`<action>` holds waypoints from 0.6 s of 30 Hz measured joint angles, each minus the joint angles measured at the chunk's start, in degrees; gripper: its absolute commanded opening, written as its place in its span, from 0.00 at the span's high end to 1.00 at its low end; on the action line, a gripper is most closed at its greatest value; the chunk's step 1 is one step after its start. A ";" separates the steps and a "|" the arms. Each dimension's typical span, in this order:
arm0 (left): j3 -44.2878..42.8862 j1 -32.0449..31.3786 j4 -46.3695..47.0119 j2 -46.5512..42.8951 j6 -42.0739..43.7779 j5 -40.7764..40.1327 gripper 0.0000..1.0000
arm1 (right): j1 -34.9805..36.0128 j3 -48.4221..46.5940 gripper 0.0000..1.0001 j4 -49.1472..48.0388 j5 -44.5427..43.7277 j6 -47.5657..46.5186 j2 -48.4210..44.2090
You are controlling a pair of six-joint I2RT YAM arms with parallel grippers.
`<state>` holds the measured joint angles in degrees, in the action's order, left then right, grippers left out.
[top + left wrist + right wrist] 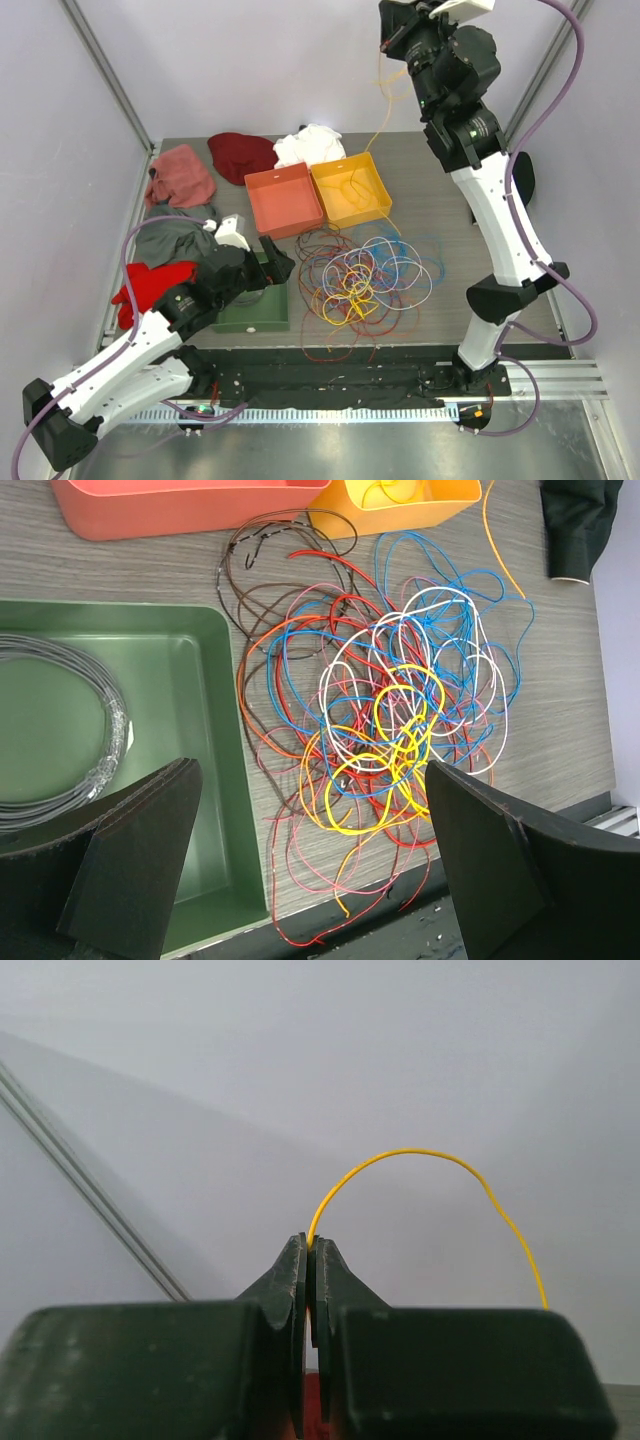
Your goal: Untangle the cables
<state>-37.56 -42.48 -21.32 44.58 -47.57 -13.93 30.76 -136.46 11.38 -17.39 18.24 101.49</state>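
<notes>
The cables [365,275] lie in a loose tangle of red, yellow, blue, white and orange loops on the table's middle, also seen from the left wrist as the cables [385,710]. My left gripper [272,258] hovers low at the tangle's left edge. In its own view the left gripper [308,770] is open and holds nothing. My right gripper [388,38] is raised high at the back. From its wrist view the right gripper [312,1245] is shut on a thin yellow cable [420,1152]. That yellow cable [386,110] hangs down toward the yellow bin.
An orange-red bin [285,198] and a yellow bin [374,192] stand behind the tangle. A green tray [215,730] holding a grey coiled wire [60,730] lies left of it. Pink [180,175], dark red [240,155], white [310,145], grey and red cloths lie at the back left.
</notes>
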 measured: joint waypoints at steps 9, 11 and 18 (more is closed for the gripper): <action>0.04 -0.04 10.43 4.20 1.25 0.94 0.00 | -0.70 8.46 0.99 -0.17 5.53 5.25 -2.93; 1.31 -0.35 18.88 5.75 2.95 1.25 0.00 | -0.61 13.03 0.99 0.00 6.99 7.19 -5.42; 3.67 -2.14 41.48 13.81 12.57 1.18 0.00 | -0.61 24.28 0.99 -0.24 10.91 12.59 -14.27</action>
<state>-33.89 -44.62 20.16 58.39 -35.00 -12.75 30.15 -112.18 11.14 -6.48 30.83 87.22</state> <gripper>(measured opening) 0.996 0.061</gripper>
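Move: The left hand, empty and open, has the spot where the orange-yellow cable leaves the tangle about 15 cm ahead, 29 cm right and 17 cm below; the tangle's middle lies 3 cm ahead, 21 cm right, and the yellow box 27 cm ahead, 18 cm right. From the right hand, holding that cable high, the spot is 5 cm back, 2 cm right, some 61 cm down; the yellow box is 6 cm ahead, 10 cm left. Fingers still wide open, the left hand swings right, forward and up in about equal parts, some 10 cm in all, away from over the green bin towards the orange-yellow cable, while its fingers tip up some 25 degrees towards level. Meanwhile the right hand keeps the cable pinched and starts back down from its high lift, sinking about 6 cm and then also drawing back 4 cm towards the robot, its fingers tipping down and turning counter-clockwise. ##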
